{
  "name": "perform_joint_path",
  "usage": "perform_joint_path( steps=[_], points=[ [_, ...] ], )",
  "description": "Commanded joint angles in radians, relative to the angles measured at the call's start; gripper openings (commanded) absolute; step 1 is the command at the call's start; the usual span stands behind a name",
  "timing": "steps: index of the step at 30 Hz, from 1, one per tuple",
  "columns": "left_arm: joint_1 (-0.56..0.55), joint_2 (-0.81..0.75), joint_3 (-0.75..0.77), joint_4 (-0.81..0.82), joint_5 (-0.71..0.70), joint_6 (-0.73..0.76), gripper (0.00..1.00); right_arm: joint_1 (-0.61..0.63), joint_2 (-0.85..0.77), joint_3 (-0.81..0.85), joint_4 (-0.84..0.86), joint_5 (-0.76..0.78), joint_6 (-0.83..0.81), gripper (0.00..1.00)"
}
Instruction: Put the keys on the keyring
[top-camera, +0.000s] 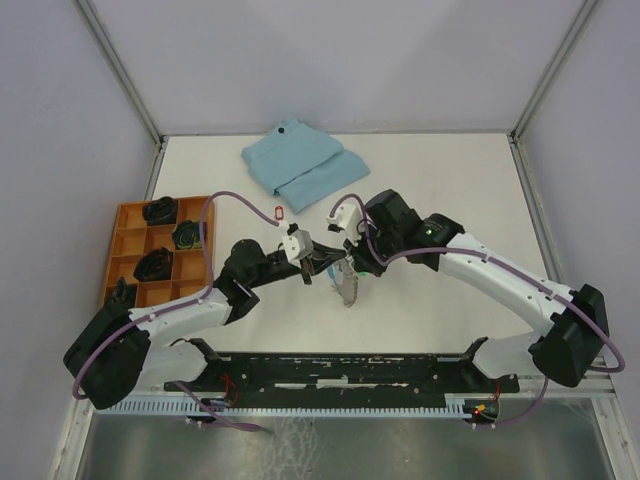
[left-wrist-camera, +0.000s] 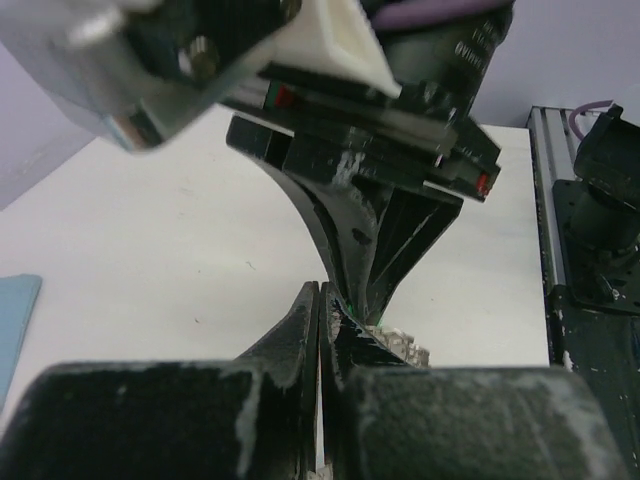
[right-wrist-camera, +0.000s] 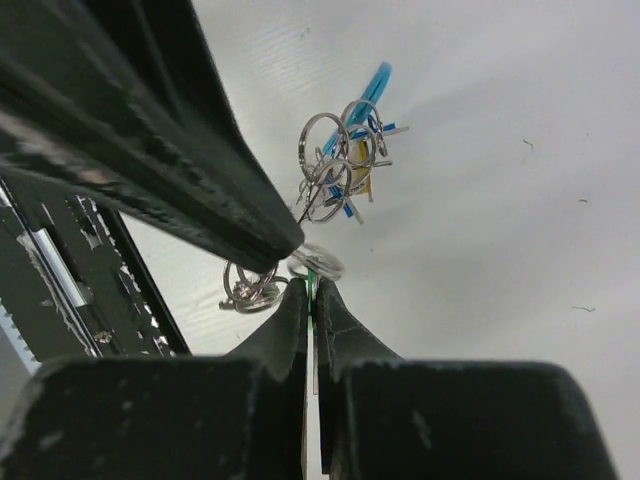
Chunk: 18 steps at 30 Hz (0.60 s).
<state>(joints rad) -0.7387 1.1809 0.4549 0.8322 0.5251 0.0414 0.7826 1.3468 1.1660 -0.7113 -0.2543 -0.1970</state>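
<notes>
Over the table's middle my two grippers meet tip to tip. My right gripper (right-wrist-camera: 311, 287) is shut on a key whose green tag (right-wrist-camera: 311, 276) shows as a thin sliver between the fingers. My left gripper (left-wrist-camera: 322, 293) is shut, its fingertip (right-wrist-camera: 270, 235) right at a metal ring (right-wrist-camera: 318, 262) of the keyring (right-wrist-camera: 335, 165). The chain, with its light-blue strap (right-wrist-camera: 372, 84) and yellow tag (right-wrist-camera: 358, 172), hangs below both tips (top-camera: 347, 287). A key with a red tag (top-camera: 278, 211) lies alone on the table behind the left arm.
A folded light-blue cloth (top-camera: 305, 165) lies at the back centre. An orange compartment tray (top-camera: 128, 240) with black items stands at the left edge. A black rail (top-camera: 350, 375) runs along the near edge between the arm bases.
</notes>
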Motion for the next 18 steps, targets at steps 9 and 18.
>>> perform_joint_path(
  steps=[9,18],
  points=[
    [-0.014,-0.007,-0.017,0.191,-0.006,-0.039,0.03,-0.036,0.013,0.049,-0.012,-0.039,-0.001,0.01],
    [0.005,-0.070,0.014,-0.057,-0.026,0.095,0.33,-0.034,-0.035,0.133,-0.100,-0.011,-0.184,0.01]
  ],
)
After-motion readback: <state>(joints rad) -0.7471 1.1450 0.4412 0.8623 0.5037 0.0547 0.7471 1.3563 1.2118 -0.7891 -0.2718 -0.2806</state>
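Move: The keyring hangs just under the left fingertips, its middle about 9 cm below that hand and 4 cm back, level sideways. The green key, pinched in the right fingers, is about 3 cm back, 3 cm right and 4 cm below the left hand; the red key lies on the table some 11 cm ahead, 14 cm left and 16 cm below it. From the right hand, the keyring's middle is about 5 cm below, 3 cm left and 1 cm back. Left hand rises 3 cm beside the keyring, sinks halfway, opening; the right dips, lifts, still pinching green key. ##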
